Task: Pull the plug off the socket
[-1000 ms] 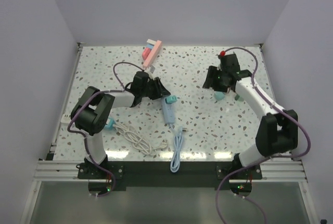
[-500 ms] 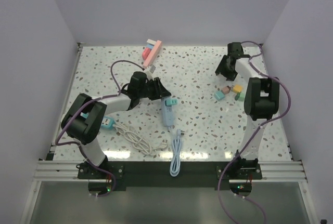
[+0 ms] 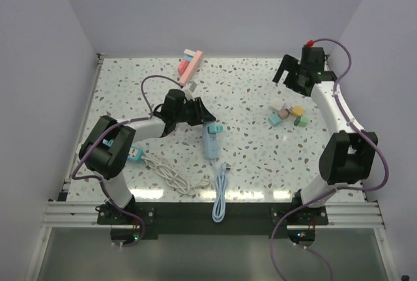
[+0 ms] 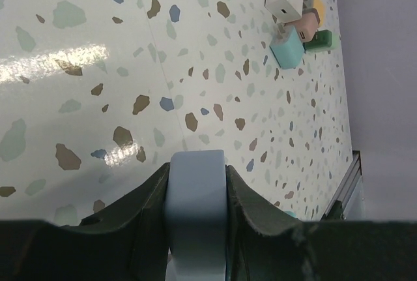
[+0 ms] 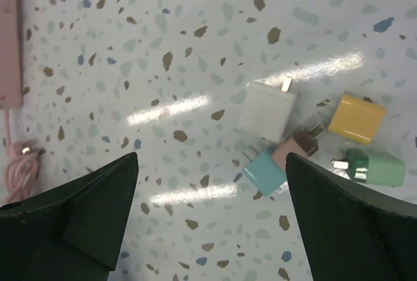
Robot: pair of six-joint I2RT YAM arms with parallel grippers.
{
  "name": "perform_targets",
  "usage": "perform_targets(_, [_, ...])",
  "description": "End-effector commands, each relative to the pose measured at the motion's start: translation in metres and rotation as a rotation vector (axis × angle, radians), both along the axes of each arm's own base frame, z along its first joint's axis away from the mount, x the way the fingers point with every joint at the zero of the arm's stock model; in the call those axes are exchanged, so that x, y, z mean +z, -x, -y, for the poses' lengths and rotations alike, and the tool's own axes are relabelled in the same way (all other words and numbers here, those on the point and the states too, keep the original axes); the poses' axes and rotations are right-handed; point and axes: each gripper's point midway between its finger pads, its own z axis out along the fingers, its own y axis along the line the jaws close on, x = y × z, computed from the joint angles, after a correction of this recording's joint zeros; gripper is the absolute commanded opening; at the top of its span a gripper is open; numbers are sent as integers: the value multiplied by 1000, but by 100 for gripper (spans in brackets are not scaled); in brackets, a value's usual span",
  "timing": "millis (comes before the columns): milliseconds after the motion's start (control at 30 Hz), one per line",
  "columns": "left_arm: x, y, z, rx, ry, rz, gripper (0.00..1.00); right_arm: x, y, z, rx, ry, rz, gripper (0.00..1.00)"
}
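The socket is a light blue power strip (image 3: 210, 143) held up above mid-table, its cable running toward the front edge. A teal plug (image 3: 215, 127) sits in it near the far end. My left gripper (image 3: 200, 115) is low over that far end and shut on the strip. In the left wrist view the strip's rounded end (image 4: 195, 196) fills the gap between both fingers of the left gripper (image 4: 195, 167). My right gripper (image 3: 292, 77) hangs raised at the back right. It stands wide open with nothing in it (image 5: 211, 156), with the loose plugs in view below it.
Several loose plugs lie at the right: white (image 5: 267, 110), teal (image 5: 268, 172), pink (image 5: 296, 150), yellow (image 5: 357, 119), green (image 5: 374, 167). A pink power strip (image 3: 190, 66) lies at the back. A coiled white cable (image 3: 166, 171) lies front left.
The right gripper has opened wide and swung up toward the back right. A white plug now lies beside the loose plugs. The left gripper keeps its hold on the strip.
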Motion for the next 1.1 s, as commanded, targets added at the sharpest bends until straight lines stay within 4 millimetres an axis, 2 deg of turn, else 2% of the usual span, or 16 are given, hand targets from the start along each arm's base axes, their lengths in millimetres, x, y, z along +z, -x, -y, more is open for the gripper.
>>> perform_targets(0, [15,-4,14,-64,30,52,0,4,28,-48,229,-79,0,98])
perform_targets(33, [17,-5,16,-64,34,56,0,5,35,-65,296,-102,6,97])
perform_targets(67, [17,-6,18,-70,39,54,0,8,49,-97,415,-133,17,97])
perform_targets(200, [21,-6,23,-86,57,57,0,-15,92,-167,668,-270,-31,97])
perform_targets(367, [20,-3,27,-94,60,50,0,-29,128,-223,817,-310,-63,97])
perform_targets(567, [18,0,31,-102,61,45,0,-46,146,-253,861,-305,-96,96])
perform_targets(700, [20,3,34,-112,72,47,0,-62,144,-260,859,-245,-148,93])
perform_targets(733, [21,4,35,-113,74,49,0,-70,144,-261,859,-240,-173,92])
perform_targets(867, [25,5,35,-110,76,57,0,-76,143,-263,863,-217,-203,81])
perform_targets(967, [24,5,34,-110,70,60,0,-77,146,-263,874,-219,-223,61])
perform_targets(1000, [22,5,34,-111,64,61,0,-75,149,-264,880,-226,-231,46])
perform_targets(1067, [13,7,30,-110,42,52,0,-68,150,-262,881,-226,-225,28])
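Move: The teal plug in the light-blue socket strip lies about 28 cm to the left of my empty right hand, 15 cm back and 9 cm below. The strip's middle is some 6 cm behind that plug and 2 cm left of it. Under my right hand, about 14 cm down, the loose white plug lies 4 cm ahead and 1 cm right, and the loose teal plug 2 cm back and 1 cm left. From my left hand, gripping the strip's far end, the plug is 3 cm right, 3 cm back, level. I swing my open right hand about 26 cm left and 16 cm back, lifting slightly first and then sinking some 9 cm net, while turning about 50 degrees counter-clockwise, away from the loose plugs to the teal one in the strip. There my fingers close from wide open and pinch its sides. My left hand keeps its grip on the strip and carries it a good 2 cm right. ##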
